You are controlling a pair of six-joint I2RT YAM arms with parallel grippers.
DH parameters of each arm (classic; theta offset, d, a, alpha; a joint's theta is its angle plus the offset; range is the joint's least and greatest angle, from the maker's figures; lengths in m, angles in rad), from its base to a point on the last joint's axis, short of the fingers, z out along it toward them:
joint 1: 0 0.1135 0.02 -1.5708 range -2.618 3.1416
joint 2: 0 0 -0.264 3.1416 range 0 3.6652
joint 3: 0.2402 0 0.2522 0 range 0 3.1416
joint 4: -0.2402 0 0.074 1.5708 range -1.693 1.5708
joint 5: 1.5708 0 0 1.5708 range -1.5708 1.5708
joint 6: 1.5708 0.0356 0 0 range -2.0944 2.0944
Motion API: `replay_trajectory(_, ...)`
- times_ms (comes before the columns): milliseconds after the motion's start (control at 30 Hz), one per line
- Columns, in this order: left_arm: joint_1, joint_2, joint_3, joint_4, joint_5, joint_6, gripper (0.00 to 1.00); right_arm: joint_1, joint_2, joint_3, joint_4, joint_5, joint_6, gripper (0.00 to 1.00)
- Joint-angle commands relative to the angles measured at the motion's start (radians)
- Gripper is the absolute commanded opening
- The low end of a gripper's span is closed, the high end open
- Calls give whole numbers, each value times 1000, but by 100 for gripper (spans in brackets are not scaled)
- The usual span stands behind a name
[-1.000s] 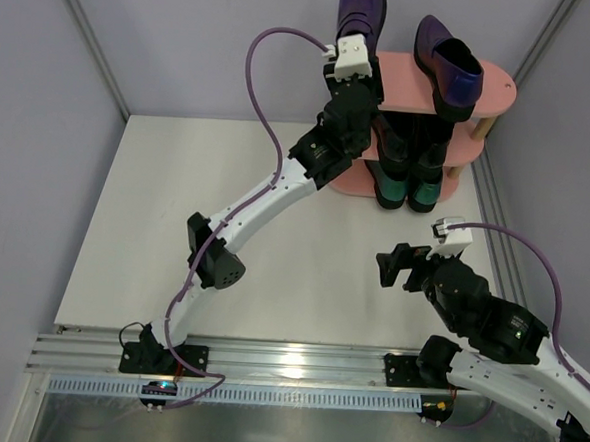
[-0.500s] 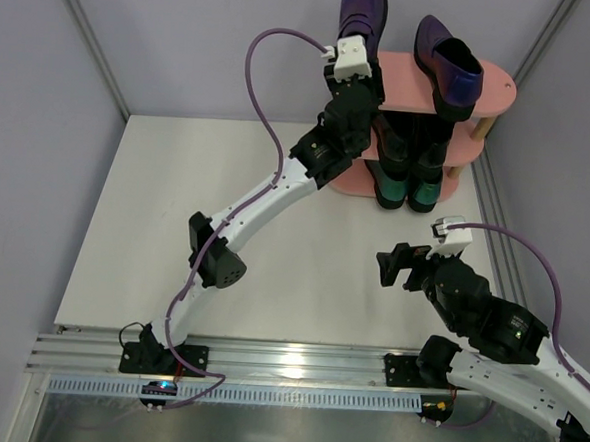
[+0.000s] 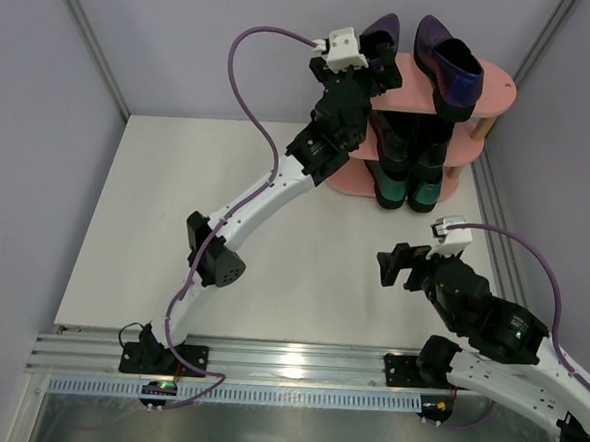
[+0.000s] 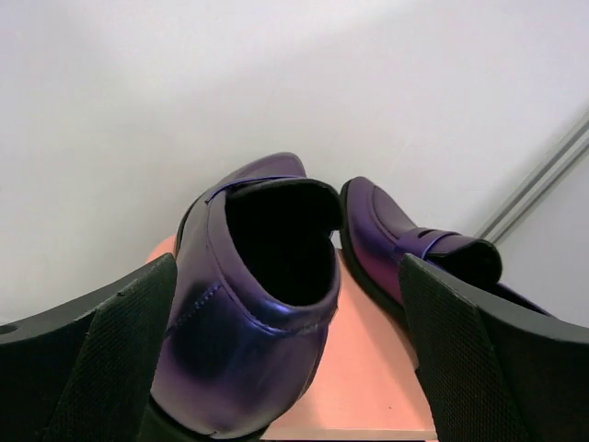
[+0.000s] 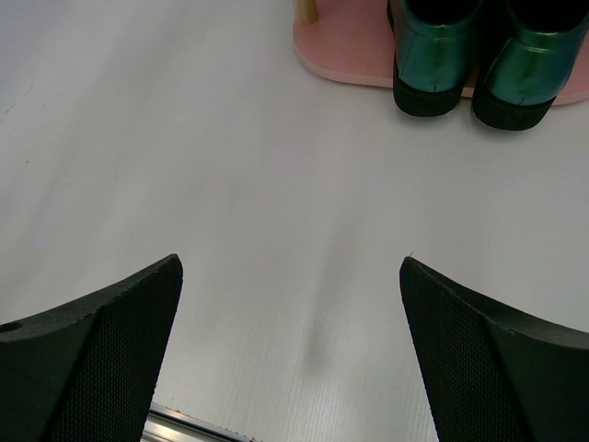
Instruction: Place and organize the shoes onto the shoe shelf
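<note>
The pink shoe shelf (image 3: 495, 93) stands at the table's far right. Two metallic purple shoes are on its top board: one (image 3: 383, 34) on the left, one (image 3: 449, 66) on the right. My left gripper (image 3: 374, 70) is open right behind the left one. In the left wrist view the heel of that shoe (image 4: 258, 295) lies between the spread fingers on the pink board (image 4: 386, 378), with the second purple shoe (image 4: 405, 241) beside it. Black shoes (image 3: 412, 138) fill the middle tier and green shoes (image 3: 409, 190) the bottom tier. My right gripper (image 3: 400, 266) is open and empty above the table.
The right wrist view shows the green shoes' heels (image 5: 428, 55) on the shelf's pink bottom board (image 5: 340, 46) and white table below the gripper (image 5: 290, 262). Grey walls close in behind and to the right of the shelf. A metal rail (image 3: 296, 361) runs along the near edge.
The left purple shoe, held toe-up above the shelf before, now lies on the top board. My left gripper has opened and let it go. The right arm has not moved.
</note>
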Motion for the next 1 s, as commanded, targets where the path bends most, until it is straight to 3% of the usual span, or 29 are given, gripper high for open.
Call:
replay_trajectory(0, -1, -35, 44, 97, 33, 0, 100, 7, 1, 32, 42, 23, -21, 100)
replay_trajectory(267, -6, -129, 14, 97, 71, 52, 100, 7, 2, 46, 22, 46, -22, 100)
replay_trajectory(600, 14, -397, -300, 101, 33, 215, 100, 7, 30, 67, -7, 62, -16, 100)
replay_trajectory(700, 83, -448, -355, 34, 83, 119, 100, 7, 47, 74, -15, 60, -2, 100)
replay_trajectory(767, 182, -465, -372, -65, 169, -48, 98, 7, 50, 77, -25, 57, 2, 100)
replay_trajectory(900, 342, -462, -380, -158, 396, -254, 61, 7, 50, 81, -38, 51, 13, 100)
replay_trajectory(933, 373, -439, -372, -171, 443, -290, 47, 7, 48, 84, -42, 54, 15, 100)
replay_trajectory(967, 416, -419, -343, -188, 546, -340, 41, 6, 47, 86, -42, 54, 15, 100)
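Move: The left hand, already open, is just behind and above the heel of the left purple shoe on the top shelf; that shoe's middle lies about 10 cm ahead, 1 cm to the right and 5 cm lower. The right purple shoe stands level with it and some 17 cm farther right, and the black shoes are one shelf down, about 12 cm right of the hand, 8 cm ahead and 22 cm lower. From the idle right hand the left purple shoe is roughly 40 cm ahead, 8 cm left and 18 cm higher. With its fingers wide open, the left hand first rises and backs about 6 cm away from the left purple shoe's heel, its fingers tipping up only slightly. Still climbing to some 10 cm above its start, it swings fast to the left, about 19 cm away from both purple shoes, then comes forward again by as much as it had backed off and sinks a little, while the empty fingers close to about half. ##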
